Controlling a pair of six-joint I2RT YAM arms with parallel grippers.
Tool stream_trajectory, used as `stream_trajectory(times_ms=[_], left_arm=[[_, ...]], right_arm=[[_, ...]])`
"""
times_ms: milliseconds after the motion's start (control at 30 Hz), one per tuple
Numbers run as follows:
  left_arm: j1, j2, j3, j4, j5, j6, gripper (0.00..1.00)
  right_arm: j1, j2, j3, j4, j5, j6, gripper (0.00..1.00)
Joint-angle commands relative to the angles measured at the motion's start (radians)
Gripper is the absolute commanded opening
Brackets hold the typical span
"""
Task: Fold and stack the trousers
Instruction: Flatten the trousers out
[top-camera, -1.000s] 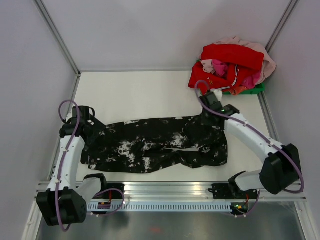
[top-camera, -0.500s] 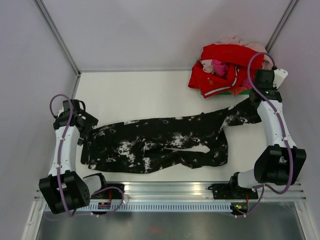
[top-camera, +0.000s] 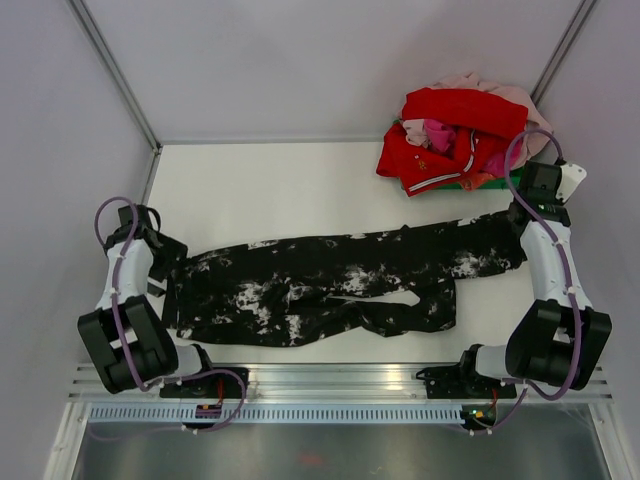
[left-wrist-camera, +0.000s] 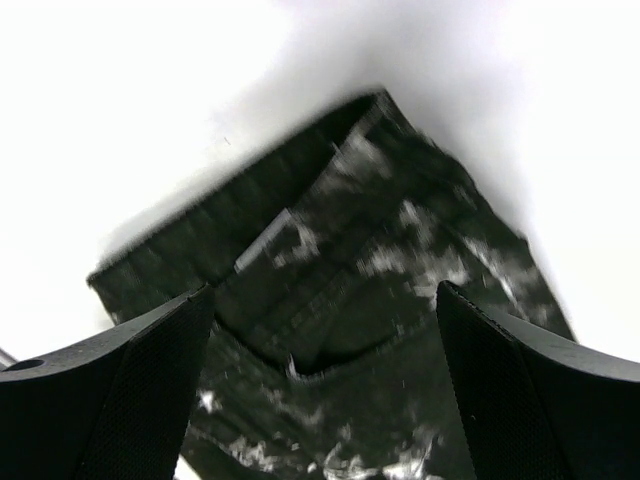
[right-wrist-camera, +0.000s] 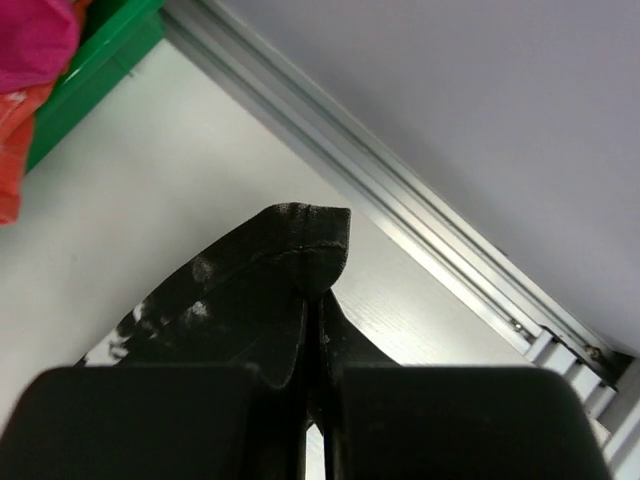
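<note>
The trousers (top-camera: 320, 285), black with white blotches, lie flat lengthwise across the table. My left gripper (top-camera: 166, 260) hovers open over their waist end at the left; in the left wrist view the waistband (left-wrist-camera: 300, 250) lies between and below the spread fingers (left-wrist-camera: 110, 400), untouched. My right gripper (top-camera: 524, 224) is shut on the hem of the far leg, stretched out toward the right edge. In the right wrist view the hem (right-wrist-camera: 300, 245) sticks up out of the closed right gripper (right-wrist-camera: 316, 365). The near leg lies loose, ending around (top-camera: 435, 310).
A pile of red and pink clothes (top-camera: 460, 130) sits on a green bin (top-camera: 518, 177) at the back right, close to my right wrist. The aluminium frame rail (right-wrist-camera: 420, 210) runs just beyond the held hem. A white wall stands near the left arm.
My right gripper has pulled the far leg's hem from the middle of the table out to the right edge, straightening that leg. The left arm has drawn back to the left.
</note>
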Motion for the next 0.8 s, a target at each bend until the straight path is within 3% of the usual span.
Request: stream_trajectory(times_ms=[0, 300, 600, 667, 767], left_arm=[[0.098, 0.057, -0.007, 0.098, 0.07, 0.052, 0.95], [0.108, 0.039, -0.09, 0.344, 0.166, 0.183, 0.89], [0.088, 0.255, -0.036, 0.321, 0.134, 0.197, 0.83], [0.068, 0.257, -0.047, 0.37, 0.119, 0.185, 0.8], [0.059, 0.28, -0.033, 0.397, 0.113, 0.181, 0.65]], right_arm=[[0.001, -0.009, 0.009, 0.073, -0.084, 0.012, 0.0], [0.001, -0.013, -0.029, 0.12, -0.155, 0.025, 0.0], [0.001, 0.036, -0.046, 0.156, -0.173, 0.036, 0.0], [0.001, 0.043, -0.046, 0.162, -0.165, 0.03, 0.0], [0.001, 0.053, -0.044, 0.163, -0.156, 0.025, 0.0]])
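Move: The trousers' far left corner lies open on the table about 4 cm ahead of the left hand, 2 cm to its left and 7 cm below; their near left corner is roughly 14 cm back and 3 cm to the hand's right. The right hand already pinches the outstretched leg's end, with its table spot some 18 cm below, 4 cm ahead and 3 cm left. From that hand, the other leg's hem is 16 cm back and 20 cm left, the clothes bin 20 cm ahead and 17 cm left. The trousers' far left corner is taken between the left fingers: the hand first sinks and slides left, then reaches forward and drops down over the corner, some 6 cm lower in all and 4 cm farther out, its wide-open fingers beginning to close at the end. The stretched leg stays pinched in the right hand, which eases forward and a little left, then sinks about 3 cm. ##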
